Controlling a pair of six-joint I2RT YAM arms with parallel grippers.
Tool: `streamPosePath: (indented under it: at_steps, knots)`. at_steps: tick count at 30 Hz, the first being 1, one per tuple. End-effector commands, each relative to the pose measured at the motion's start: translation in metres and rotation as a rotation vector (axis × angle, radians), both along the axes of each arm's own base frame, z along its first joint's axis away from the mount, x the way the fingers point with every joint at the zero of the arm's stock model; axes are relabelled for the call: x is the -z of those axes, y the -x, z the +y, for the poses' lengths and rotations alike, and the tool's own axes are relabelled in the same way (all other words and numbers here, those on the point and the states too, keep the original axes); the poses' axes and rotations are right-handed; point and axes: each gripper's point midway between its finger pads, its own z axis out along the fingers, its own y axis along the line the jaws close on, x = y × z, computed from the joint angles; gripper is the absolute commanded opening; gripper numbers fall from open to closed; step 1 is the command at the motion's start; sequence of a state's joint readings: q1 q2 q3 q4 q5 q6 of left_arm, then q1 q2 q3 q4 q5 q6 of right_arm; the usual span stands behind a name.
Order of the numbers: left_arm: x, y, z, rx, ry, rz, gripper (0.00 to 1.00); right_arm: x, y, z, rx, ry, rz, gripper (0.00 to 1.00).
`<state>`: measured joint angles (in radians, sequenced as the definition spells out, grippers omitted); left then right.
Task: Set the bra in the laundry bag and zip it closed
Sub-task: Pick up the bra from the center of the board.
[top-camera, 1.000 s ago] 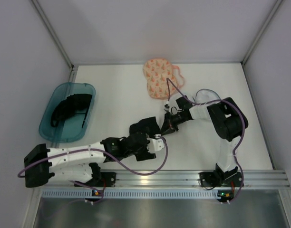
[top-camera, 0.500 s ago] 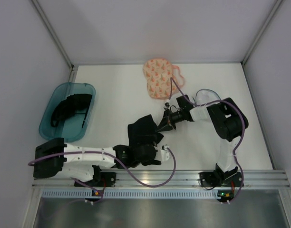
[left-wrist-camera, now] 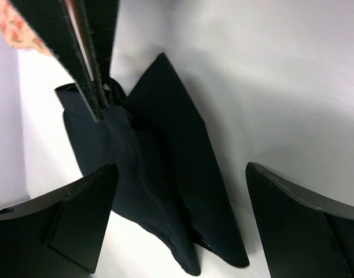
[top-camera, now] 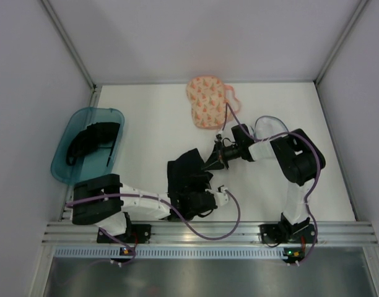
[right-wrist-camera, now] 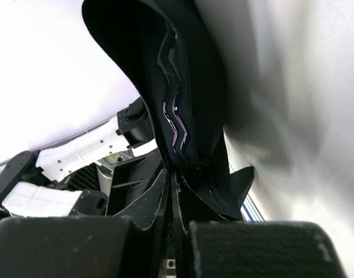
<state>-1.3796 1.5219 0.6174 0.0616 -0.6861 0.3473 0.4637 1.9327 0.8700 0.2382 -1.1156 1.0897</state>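
Note:
The black bra lies crumpled on the white table, its upper right edge lifted. My right gripper is shut on that edge; in the right wrist view its fingers pinch the bra fabric. My left gripper sits just in front of the bra, open. In the left wrist view the bra stands between and beyond the wide-apart fingers without touching them. The laundry bag, cream-peach with small triangles, lies at the back of the table, apart from both grippers.
A teal plastic bin holding a dark garment stands at the left edge. Grey walls enclose the table on three sides. A metal rail with the arm bases runs along the near edge. Purple cables loop beside both arms.
My left arm has moved down toward the table and sideways, its gripper still open by the bra. The right gripper has stayed shut on the bra, shifting slightly.

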Motion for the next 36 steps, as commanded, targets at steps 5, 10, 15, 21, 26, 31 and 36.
streamPosePath:
  at_steps: [5,10,15,21,26,31,36]
  knots:
    - [0.008,-0.015,0.006,-0.061,0.008,-0.101,0.99,-0.018,0.012,0.004,-0.037,-0.027,-0.053,0.0]
    - [0.011,-0.019,0.014,-0.072,-0.027,-0.115,0.93,-0.017,0.011,0.003,-0.043,-0.013,-0.067,0.0]
    - [0.017,-0.031,0.026,-0.109,-0.059,-0.111,0.64,-0.015,0.013,0.001,-0.052,0.003,-0.089,0.0]
    - [0.005,-0.037,0.025,-0.118,-0.021,-0.077,0.22,-0.012,0.008,0.0,-0.093,0.03,-0.19,0.0]
    - [-0.011,-0.024,0.021,-0.061,0.011,0.007,0.0,-0.041,-0.018,-0.008,-0.144,0.111,-0.423,0.36]
    - [-0.025,-0.002,0.015,-0.001,0.061,0.163,0.0,-0.085,-0.061,-0.031,-0.11,0.215,-0.681,0.71]
    - [-0.04,-0.004,0.01,0.018,0.138,0.249,0.0,-0.119,-0.098,-0.085,-0.017,0.347,-0.807,0.96]
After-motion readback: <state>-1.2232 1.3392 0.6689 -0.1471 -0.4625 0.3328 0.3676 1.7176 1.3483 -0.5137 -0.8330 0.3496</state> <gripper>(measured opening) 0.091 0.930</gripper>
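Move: The bra sits low just past the open left fingers, its middle about 4 cm ahead, 4 cm to the left and 2 cm below. From the right hand, which already pinches its edge, that middle is some 2 cm back, 4 cm left and 5 cm below. The laundry bag is about 13 cm ahead and 19 cm to the right of the right hand; the orange pouch, some 29 cm ahead and 4 cm right, both roughly 6 cm lower. The bra, kept steady by the right fingers, is pinched by the left hand, which reaches about 4 cm forward and a little left, dipping slightly, then shuts and lifts some 4 cm while drawing back. As it rises, the right fingers open and let go, and that hand sweeps about 10 cm up and 8–9 cm forward, drifting right and rolling some 40 degrees. ##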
